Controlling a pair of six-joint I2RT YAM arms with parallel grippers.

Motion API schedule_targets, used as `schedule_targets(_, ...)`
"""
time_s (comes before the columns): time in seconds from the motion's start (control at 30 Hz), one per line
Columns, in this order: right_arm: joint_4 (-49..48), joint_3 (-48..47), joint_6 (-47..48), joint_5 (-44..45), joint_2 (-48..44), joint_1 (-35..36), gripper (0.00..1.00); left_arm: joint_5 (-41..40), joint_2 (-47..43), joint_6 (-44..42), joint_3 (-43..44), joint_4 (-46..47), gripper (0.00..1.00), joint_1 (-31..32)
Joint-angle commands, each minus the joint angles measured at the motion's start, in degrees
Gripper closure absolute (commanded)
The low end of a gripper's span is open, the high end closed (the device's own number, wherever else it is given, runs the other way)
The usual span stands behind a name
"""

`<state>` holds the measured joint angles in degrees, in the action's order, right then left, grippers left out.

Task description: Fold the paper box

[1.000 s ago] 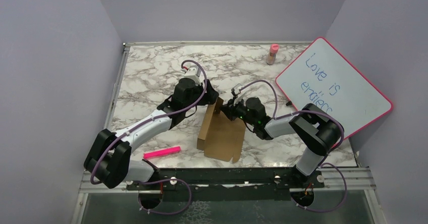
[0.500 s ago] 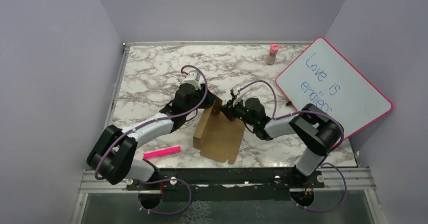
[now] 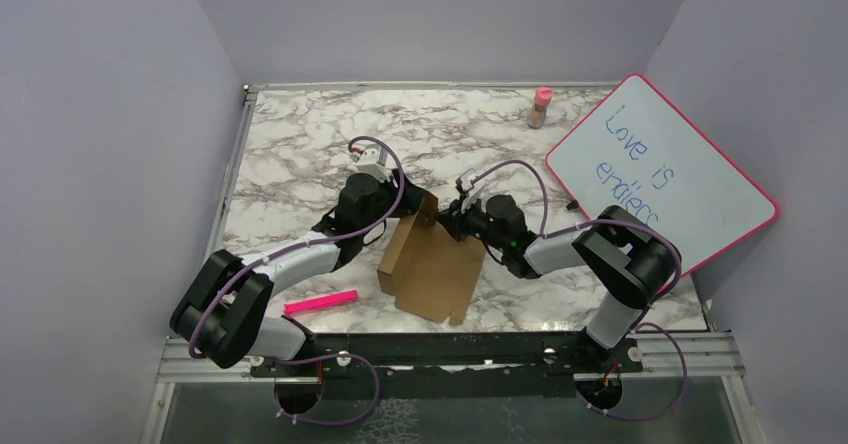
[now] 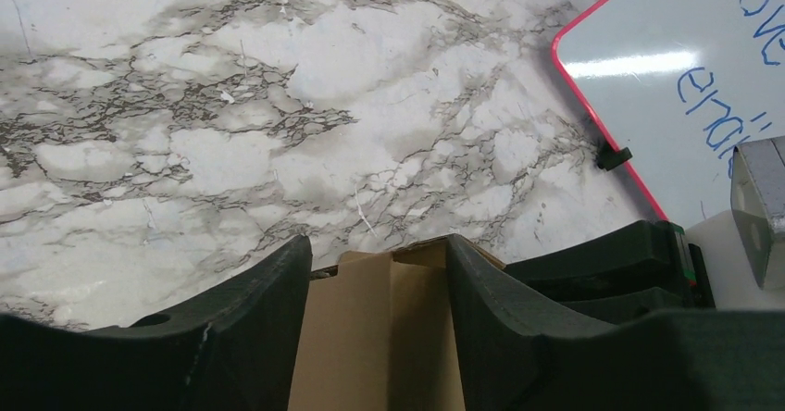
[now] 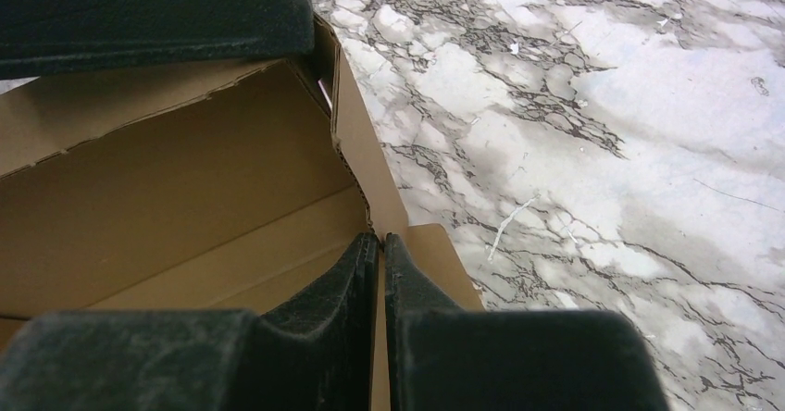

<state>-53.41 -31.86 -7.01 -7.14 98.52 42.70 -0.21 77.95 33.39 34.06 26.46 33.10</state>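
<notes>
The brown paper box [image 3: 435, 269] lies partly folded in the middle of the marble table, one side wall raised along its left edge. My left gripper [image 3: 403, 214] is at the box's far left corner. In the left wrist view its jaws [image 4: 378, 244] stand open, and a creased cardboard panel [image 4: 370, 337] shows in the gap and runs on behind the right finger. My right gripper [image 3: 447, 220] is at the far edge of the box. In the right wrist view it [image 5: 381, 237] is shut on a thin cardboard wall, with the box's inside [image 5: 185, 180] to the left.
A pink-framed whiteboard [image 3: 660, 169] with blue writing leans at the right, a black clip [image 4: 613, 156] at its lower edge. A pink-capped bottle [image 3: 540, 107] stands at the back. A pink marker [image 3: 320, 302] lies near the left arm, close to the front edge.
My left gripper has come down a little and its jaws have narrowed. The near end of the box has swung a little to the left. The right gripper keeps its hold.
</notes>
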Motion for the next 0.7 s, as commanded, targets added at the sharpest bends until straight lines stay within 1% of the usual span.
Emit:
schedule_targets(0.0,-0.21,0.66,0.64,-0.59,-0.52,0.37,0.88,0.03,-1.93,1.91,-2.32,0.67,0.41,-0.14)
schedule_targets(0.33,-0.65,0.67,0.85,-1.1,-0.25,0.46,0.88,-2.25,-3.1,6.33,-3.41,3.39,0.33,-0.23)
schedule_targets(0.57,-0.82,0.66,0.94,-0.99,0.02,0.72,0.89,-2.76,-3.47,7.43,-4.4,5.26,0.26,-0.23)
schedule_targets(0.67,-0.83,0.66,0.98,-0.8,0.09,0.93,0.89,-3.04,-3.96,8.0,-5.06,6.21,0.25,-0.23)
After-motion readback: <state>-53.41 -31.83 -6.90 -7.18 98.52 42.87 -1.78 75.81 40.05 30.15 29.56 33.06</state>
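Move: The box's far-left upper corner sits between the left hand's fingers, about 2 cm to the right of its hand point and a little below. From that hand, the pinched end flap is some 3 cm back, 3 cm right and 4 cm down; the flat bottom panel's middle is about 14 cm back, 3 cm right and 8 cm down. From the right hand, the corner lies about 3 cm ahead, 2 cm left and slightly above. Left fingers open wider around the box corner, easing 1 cm back-left and rolling 5 degrees; right keeps pinching the flap. ##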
